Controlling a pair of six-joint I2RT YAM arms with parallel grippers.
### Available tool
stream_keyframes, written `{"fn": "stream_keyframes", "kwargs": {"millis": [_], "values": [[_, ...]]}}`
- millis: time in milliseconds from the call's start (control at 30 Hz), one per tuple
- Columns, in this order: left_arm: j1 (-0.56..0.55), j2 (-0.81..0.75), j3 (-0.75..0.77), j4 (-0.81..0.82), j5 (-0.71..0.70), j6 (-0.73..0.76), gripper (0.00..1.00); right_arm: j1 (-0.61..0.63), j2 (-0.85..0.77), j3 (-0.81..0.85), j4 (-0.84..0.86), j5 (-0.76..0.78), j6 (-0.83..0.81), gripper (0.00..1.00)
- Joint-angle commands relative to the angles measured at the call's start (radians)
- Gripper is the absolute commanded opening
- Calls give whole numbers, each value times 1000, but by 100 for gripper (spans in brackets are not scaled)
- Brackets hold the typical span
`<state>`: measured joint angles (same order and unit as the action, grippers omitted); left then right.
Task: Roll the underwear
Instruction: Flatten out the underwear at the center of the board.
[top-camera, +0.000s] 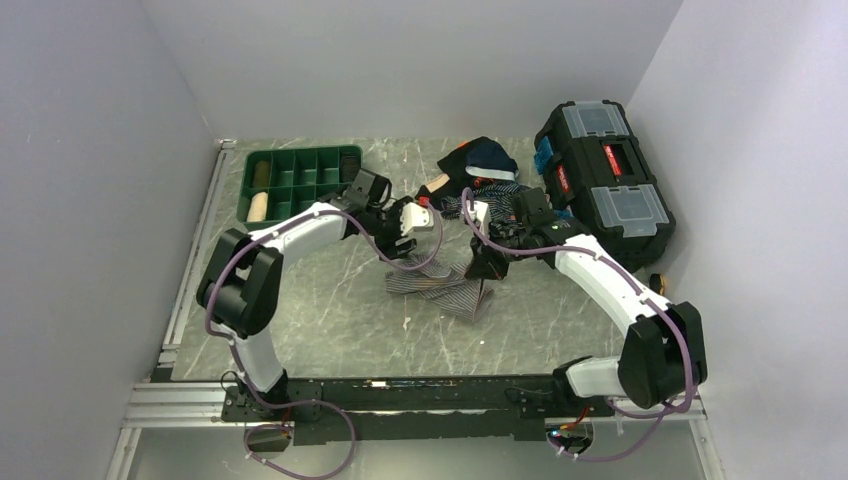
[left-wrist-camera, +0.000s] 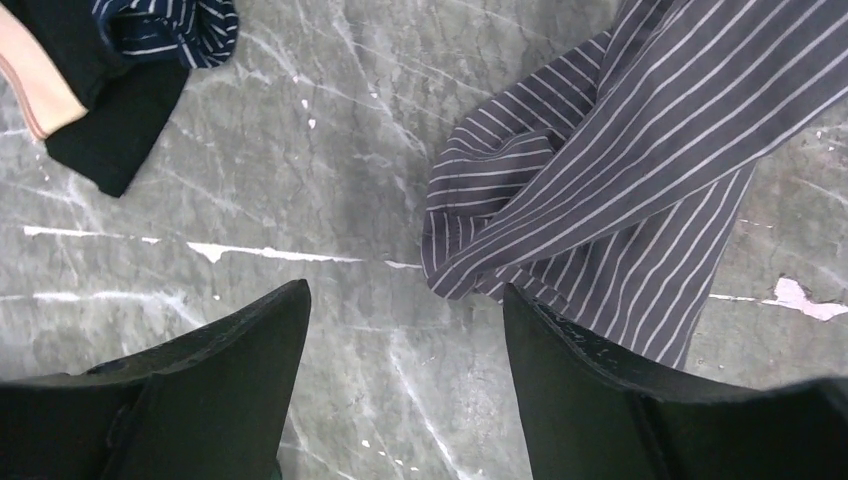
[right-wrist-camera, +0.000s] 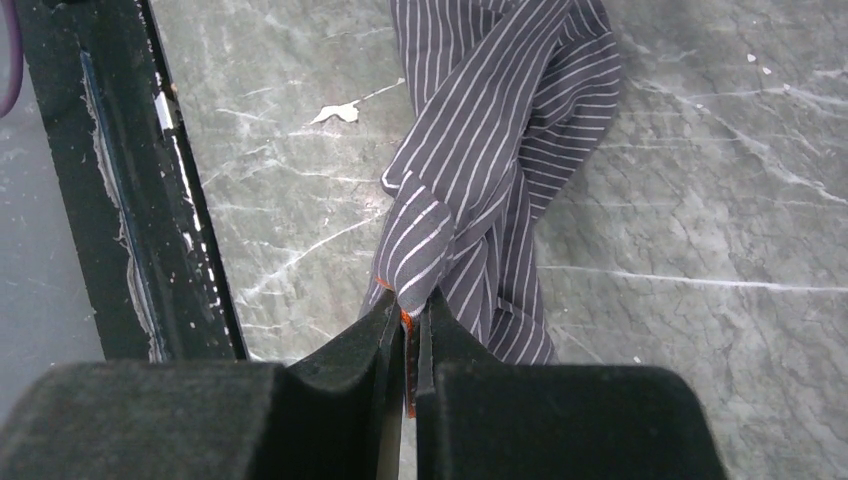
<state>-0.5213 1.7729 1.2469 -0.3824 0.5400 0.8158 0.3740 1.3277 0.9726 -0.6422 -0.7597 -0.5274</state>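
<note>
The underwear (top-camera: 440, 285), grey cloth with thin pale stripes, lies crumpled on the marble table between the two arms. My right gripper (top-camera: 487, 262) is shut on one corner of it and holds that corner up off the table. In the right wrist view the fingers (right-wrist-camera: 408, 300) pinch an orange-stitched hem, and the striped underwear (right-wrist-camera: 500, 130) hangs away from them in a twisted band. My left gripper (left-wrist-camera: 405, 290) is open over bare table. A folded edge of the underwear (left-wrist-camera: 620, 150) lies just beyond its right finger, and nothing is between the fingers.
A green compartment tray (top-camera: 300, 180) stands at the back left. A black toolbox (top-camera: 605, 180) is at the back right. A heap of dark garments (top-camera: 480, 165) lies between them; a black garment (left-wrist-camera: 110, 130) and a navy striped garment (left-wrist-camera: 170, 25) lie in that heap.
</note>
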Motion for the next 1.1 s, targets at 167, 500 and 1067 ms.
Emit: {"fn": "stream_keyframes", "kwargs": {"millis": [167,500,1067], "values": [[-33,94,86,-114,23,144,75,-29,17,16,5,-66,-9,0],[-59,130,122,-135,14,151,51,-32,14,25,7,-49,3,0],[54,-118,233,-348,-22,-44,0,-36,-84,207,-42,91,59,0]]}}
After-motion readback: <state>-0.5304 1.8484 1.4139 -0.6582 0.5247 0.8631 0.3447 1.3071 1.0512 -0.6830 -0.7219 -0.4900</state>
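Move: The underwear's left corner, still loose, lies about 2 cm back, 1 cm right and 4 cm below the open left hand. From the right hand, already gripping the other end, that corner is roughly 15 cm left, 7 cm ahead and 9 cm down. The dark clothes pile sits some 15 cm ahead and 15 cm right of the left hand; the green tray's middle, about 14 cm ahead and 22 cm left of it. The left hand dips about 4 cm, pinches the underwear's left corner and rises again; right, still holding, lifts too. ##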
